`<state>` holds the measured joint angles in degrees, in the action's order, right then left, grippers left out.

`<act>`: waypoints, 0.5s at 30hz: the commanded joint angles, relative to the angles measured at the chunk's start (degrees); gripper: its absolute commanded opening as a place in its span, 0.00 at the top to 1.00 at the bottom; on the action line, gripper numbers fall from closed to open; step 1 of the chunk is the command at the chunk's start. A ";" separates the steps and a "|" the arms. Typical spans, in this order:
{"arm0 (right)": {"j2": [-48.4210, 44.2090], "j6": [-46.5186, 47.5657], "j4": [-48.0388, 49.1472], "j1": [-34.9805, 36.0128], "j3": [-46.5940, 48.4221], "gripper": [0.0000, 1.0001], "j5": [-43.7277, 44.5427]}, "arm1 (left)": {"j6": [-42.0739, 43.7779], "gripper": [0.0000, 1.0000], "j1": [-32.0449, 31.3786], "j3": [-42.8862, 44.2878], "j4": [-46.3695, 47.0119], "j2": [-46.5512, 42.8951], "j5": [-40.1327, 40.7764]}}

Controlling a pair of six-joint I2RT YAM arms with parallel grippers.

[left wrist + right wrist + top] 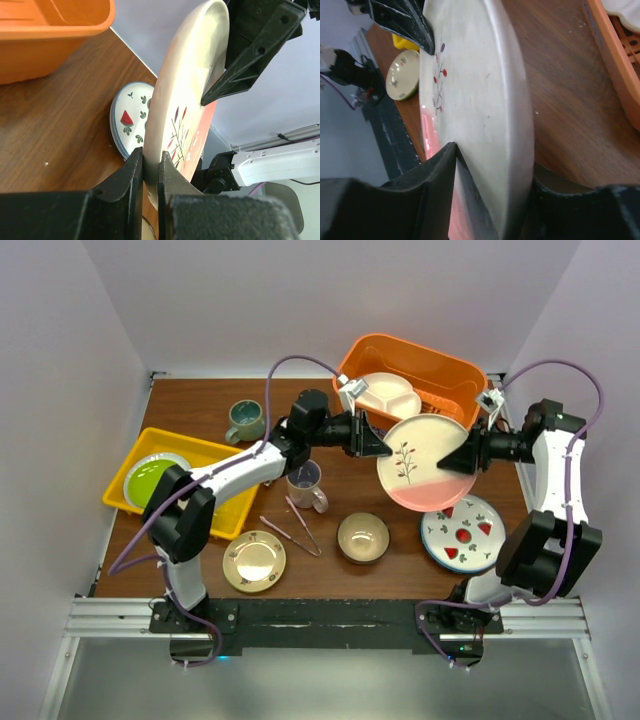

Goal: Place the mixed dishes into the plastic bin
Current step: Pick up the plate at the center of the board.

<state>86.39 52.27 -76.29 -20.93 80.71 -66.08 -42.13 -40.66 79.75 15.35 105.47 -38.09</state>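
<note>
The pink floral plate (425, 460) hangs above the table, just in front of the orange plastic bin (460, 370). My left gripper (385, 445) is shut on its left rim, and in the left wrist view both jaws of this gripper (151, 165) press the plate's edge (185, 100). My right gripper (450, 462) has the opposite rim between its jaws. In the right wrist view its fingers (492, 165) are on both sides of the plate (485, 100). A white divided plate (390, 395) lies in the bin.
On the table lie a strawberry-print plate (462, 532), a bronze bowl (363, 537), a lavender mug (305, 483), a teal mug (245, 420), a cream plate (254, 561) and thin pink tongs (290, 530). A yellow tray (135, 455) at left holds a lime-green plate (155, 478).
</note>
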 commanded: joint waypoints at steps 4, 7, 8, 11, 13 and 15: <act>1.67 -4.72 -7.29 4.22 5.42 0.76 -8.88 | -3.40 1.00 2.96 0.77 10.58 -7.55 -1.73; 2.99 -5.86 -7.20 6.16 6.39 0.98 -10.38 | -2.52 1.00 3.22 -0.82 10.75 -8.96 -1.55; 3.17 -6.30 -7.20 6.95 6.65 1.00 -11.34 | -2.26 1.00 3.22 -1.08 10.57 -8.97 -1.64; 3.87 -7.27 -7.21 7.65 7.18 1.00 -13.27 | -2.52 1.00 3.75 -1.52 11.45 -8.53 -2.43; 4.75 -7.97 -7.20 7.92 8.23 1.00 -15.29 | -2.78 1.00 4.98 -1.00 11.54 -8.18 -4.09; 5.54 -9.99 -7.20 8.18 10.43 1.00 -17.75 | -2.70 0.94 6.47 -0.73 11.10 -8.79 -4.10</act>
<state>91.11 44.07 -78.52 -14.98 86.54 -76.25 -39.90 -35.27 76.88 17.76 100.75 -42.30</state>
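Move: The plate with the twig pattern is already off the stack: my left fingers pinch its left rim, its middle about 9 cm to their right and 3 cm back. My right fingers straddle the opposite rim, the plate's middle some 8 cm left and 1 cm back. From my left hand the orange bin's middle is roughly 15 cm ahead, 8 cm right and 16 cm down; the watermelon plates lie 11 cm back, 21 cm right, and the beige bowl 13 cm back, 3 cm left, both about 20 cm down. I close my right fingers from about half open onto the plate's right rim while my left hand keeps its pinch. Both hands go together, about 4 cm left and some 3 cm up, the left one also a little forward, as my right wrist tips its fingertips up by about 15 degrees towards level. ##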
